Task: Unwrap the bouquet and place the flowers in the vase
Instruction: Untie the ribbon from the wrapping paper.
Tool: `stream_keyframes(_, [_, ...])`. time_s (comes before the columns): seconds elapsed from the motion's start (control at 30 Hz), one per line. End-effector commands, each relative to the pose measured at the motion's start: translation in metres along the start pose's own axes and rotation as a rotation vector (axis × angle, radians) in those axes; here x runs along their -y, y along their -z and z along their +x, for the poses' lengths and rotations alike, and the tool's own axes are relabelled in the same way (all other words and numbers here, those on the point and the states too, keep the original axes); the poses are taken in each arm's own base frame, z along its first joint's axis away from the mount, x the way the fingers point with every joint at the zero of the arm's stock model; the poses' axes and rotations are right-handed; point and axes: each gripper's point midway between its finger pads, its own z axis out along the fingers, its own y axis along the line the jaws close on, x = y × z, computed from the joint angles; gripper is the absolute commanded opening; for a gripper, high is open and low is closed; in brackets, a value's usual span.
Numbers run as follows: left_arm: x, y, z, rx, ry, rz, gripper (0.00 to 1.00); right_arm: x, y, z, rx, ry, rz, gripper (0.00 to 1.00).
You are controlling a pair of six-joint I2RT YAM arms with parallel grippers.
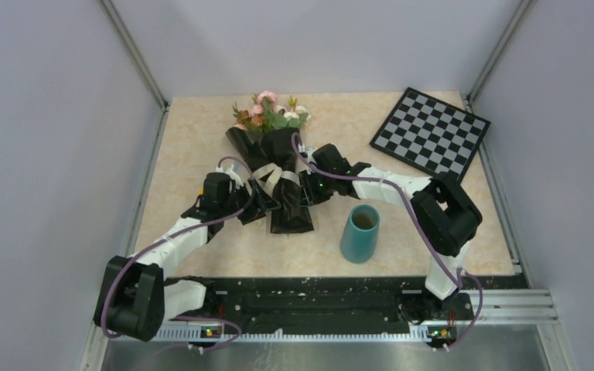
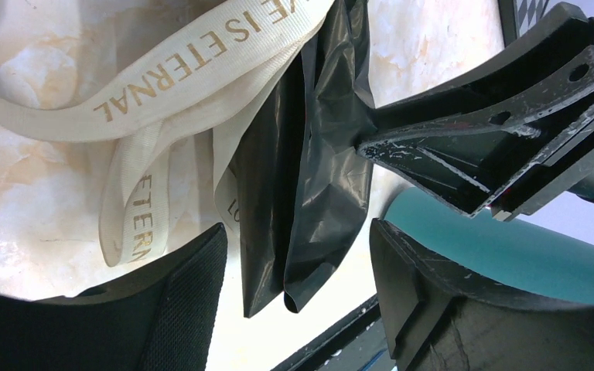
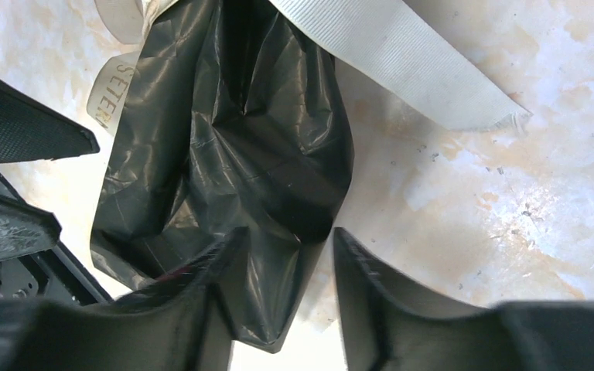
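The bouquet (image 1: 274,166) lies on the table in glossy black paper (image 2: 309,178), its cream ribbon (image 2: 186,69) loose around it. The flowers (image 1: 271,112) stick out of its far end. The teal vase (image 1: 360,233) stands upright to the near right. My left gripper (image 1: 259,202) (image 2: 298,228) is open at the wrap's lower left, with a paper edge hanging between the fingers untouched. My right gripper (image 1: 309,189) (image 3: 290,236) is on the wrap's right side. Its jaws are narrowed around a fold of black paper (image 3: 232,154), with a gap still showing beside the right finger (image 3: 371,301).
A black-and-white checkerboard (image 1: 430,131) lies at the back right. Grey walls enclose the table on the left, back and right. The right arm's gripper body (image 2: 510,131) shows close in the left wrist view, above the vase (image 2: 510,247).
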Motion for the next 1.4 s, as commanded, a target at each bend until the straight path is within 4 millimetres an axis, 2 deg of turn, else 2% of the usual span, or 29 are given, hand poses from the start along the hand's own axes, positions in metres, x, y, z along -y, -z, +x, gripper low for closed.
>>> stream_keyframes(0.0, [0.016,-0.006,-0.013,0.034,-0.029,0.052,0.71,0.002,-0.003,-0.009,0.040,-0.001,0.017,0.22])
stream_keyframes(0.1, [0.008,-0.010,-0.013,0.027,-0.027,0.009,0.69,0.008,0.002,-0.016,0.069,0.007,0.061,0.03])
stream_keyframes(0.13, [0.005,-0.011,-0.012,0.026,-0.023,-0.001,0.68,0.011,0.004,-0.019,0.078,0.012,0.072,0.00])
stream_keyframes(0.3, [0.005,-0.017,-0.010,0.020,-0.038,-0.008,0.65,0.033,0.010,-0.027,0.086,0.019,0.128,0.00])
stream_keyframes(0.43, [0.010,-0.027,-0.006,0.000,-0.060,-0.001,0.61,0.042,0.010,-0.030,0.080,0.029,0.136,0.00])
stream_keyframes(0.63, [0.022,-0.037,-0.007,0.006,-0.084,0.024,0.55,0.043,0.009,-0.030,0.081,0.033,0.138,0.00])
stream_keyframes(1.07, [0.013,-0.051,-0.024,0.079,-0.169,-0.041,0.38,0.041,0.011,-0.031,0.099,0.025,0.128,0.00])
stream_keyframes(1.3, [0.013,-0.058,-0.028,0.065,-0.222,-0.084,0.35,0.040,0.011,-0.030,0.105,0.018,0.121,0.00])
stream_keyframes(1.37, [0.010,-0.059,-0.028,0.066,-0.226,-0.110,0.31,0.040,0.011,-0.029,0.102,0.017,0.122,0.00])
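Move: The wrapping paper's right edge is already between the right fingers, about 1 cm left of and below their midpoint. From that hand the ribbon's short tail ends some 6 cm straight ahead, and the vase stands roughly 12 cm back and 14 cm right. The ribbon's bow lies about 9 cm ahead, 2 cm right and 5 cm below the left hand; the paper's lower part is level with that hand, 6 cm right and 5 cm down. Forward and to the right, about 4.5 cm in all, the right hand drags the wrapping paper's edge after first shutting its fingers on it, then stays there gripping. The left hand sinks nearly 3 cm, slides right, then reaches some 4 cm forward towards the bow, rolling its left side up a little and closing to about half its former gap; whether it touches ribbon can't be seen. ##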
